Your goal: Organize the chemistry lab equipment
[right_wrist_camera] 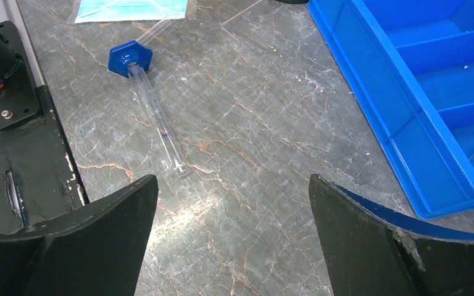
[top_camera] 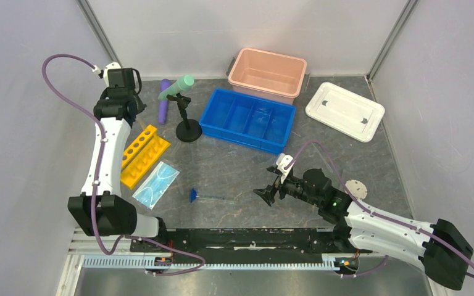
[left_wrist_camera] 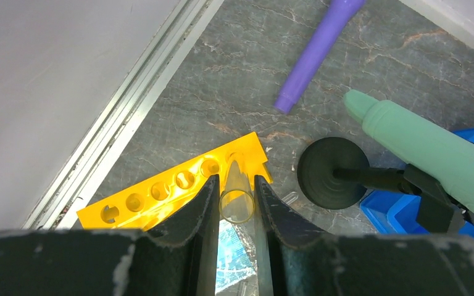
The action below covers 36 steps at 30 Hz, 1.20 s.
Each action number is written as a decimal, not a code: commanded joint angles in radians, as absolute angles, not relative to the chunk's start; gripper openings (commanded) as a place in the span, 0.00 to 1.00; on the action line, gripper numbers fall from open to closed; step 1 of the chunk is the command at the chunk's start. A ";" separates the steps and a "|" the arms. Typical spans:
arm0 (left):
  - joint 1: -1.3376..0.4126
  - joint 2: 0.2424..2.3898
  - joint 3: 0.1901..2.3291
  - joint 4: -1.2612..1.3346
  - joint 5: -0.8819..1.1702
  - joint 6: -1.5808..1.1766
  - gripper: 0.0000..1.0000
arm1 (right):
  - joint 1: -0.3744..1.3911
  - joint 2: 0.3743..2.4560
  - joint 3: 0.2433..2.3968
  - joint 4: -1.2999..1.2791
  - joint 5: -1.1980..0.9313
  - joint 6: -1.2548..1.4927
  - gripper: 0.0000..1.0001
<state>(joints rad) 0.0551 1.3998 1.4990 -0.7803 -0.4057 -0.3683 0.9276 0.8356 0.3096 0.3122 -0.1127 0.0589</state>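
My left gripper (left_wrist_camera: pixel 236 185) is shut on a clear tube (left_wrist_camera: pixel 236 198), hanging over the end of the yellow holed rack (left_wrist_camera: pixel 173 185), which lies at the table's left (top_camera: pixel 143 154). To its right the black clamp stand (top_camera: pixel 188 129) holds the mint-green tube (left_wrist_camera: pixel 432 148) tilted. The purple tube (top_camera: pixel 163 102) lies flat behind it. My right gripper (top_camera: pixel 264 195) stands open and empty above bare table. Left of it lies the clear measuring cylinder with the blue six-sided base at its end. The light-blue mask (top_camera: pixel 156 184) lies beside the rack.
A blue divided tray (top_camera: pixel 241 139) sits mid-table, its near wall (right_wrist_camera: pixel 370 86) just beyond my right gripper. A pink bin (top_camera: pixel 262 88) stands behind it and a white lid (top_camera: pixel 344 111) lies at the back right. Grey walls close in both sides.
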 commanded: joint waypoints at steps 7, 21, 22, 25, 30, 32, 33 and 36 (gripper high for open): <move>0.059 1.433 1.475 -0.712 -0.387 -0.335 0.27 | 0.933 0.827 0.321 0.320 -0.114 0.061 0.98; 0.059 1.481 1.421 -0.673 -0.359 -0.360 0.29 | 0.933 0.810 0.313 0.313 -0.106 0.058 0.98; 0.059 1.485 1.419 -0.672 -0.359 -0.362 0.29 | 0.933 0.809 0.312 0.313 -0.105 0.060 0.98; 0.061 1.495 1.409 -0.668 -0.360 -0.364 0.29 | 0.933 0.808 0.310 0.313 -0.106 0.060 0.98; 0.063 1.501 1.387 -0.650 -0.356 -0.364 0.31 | 0.933 0.805 0.311 0.314 -0.103 0.058 0.98; 0.065 1.503 1.375 -0.641 -0.357 -0.363 0.32 | 0.933 0.805 0.310 0.314 -0.103 0.061 0.98; 0.066 1.504 1.371 -0.639 -0.355 -0.363 0.32 | 0.933 0.805 0.311 0.314 -0.104 0.061 0.98; 0.067 1.511 1.361 -0.632 -0.354 -0.363 0.33 | 0.933 0.801 0.310 0.313 -0.103 0.063 0.98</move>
<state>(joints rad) 0.0616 1.4990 1.3720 -0.6865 -0.3645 -0.3687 0.9276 0.8177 0.3096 0.2962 -0.1116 0.0589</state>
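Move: The left hand already holds a clear test tube by its upper part. The far-end hole of the yellow rack lies almost straight below that hand, about 20 cm down. The black stand is about 14 cm to the hand's right and 4 cm farther out; the purple tube some 16 cm ahead and 4 cm right; the face mask roughly 19 cm back and 6 cm right. From the idle right hand, the hole is about 20 cm ahead, 43 cm left and 7 cm lower. Keeping the test tube pinched, the left hand sets its lower end into the far-end hole of the yellow rack, sinking about 7 cm and edging 1.5 cm forward. The fingers tip a further 5 to 10 degrees downward on the way; only near the end does the grip begin to ease, the pads still around the tube. ##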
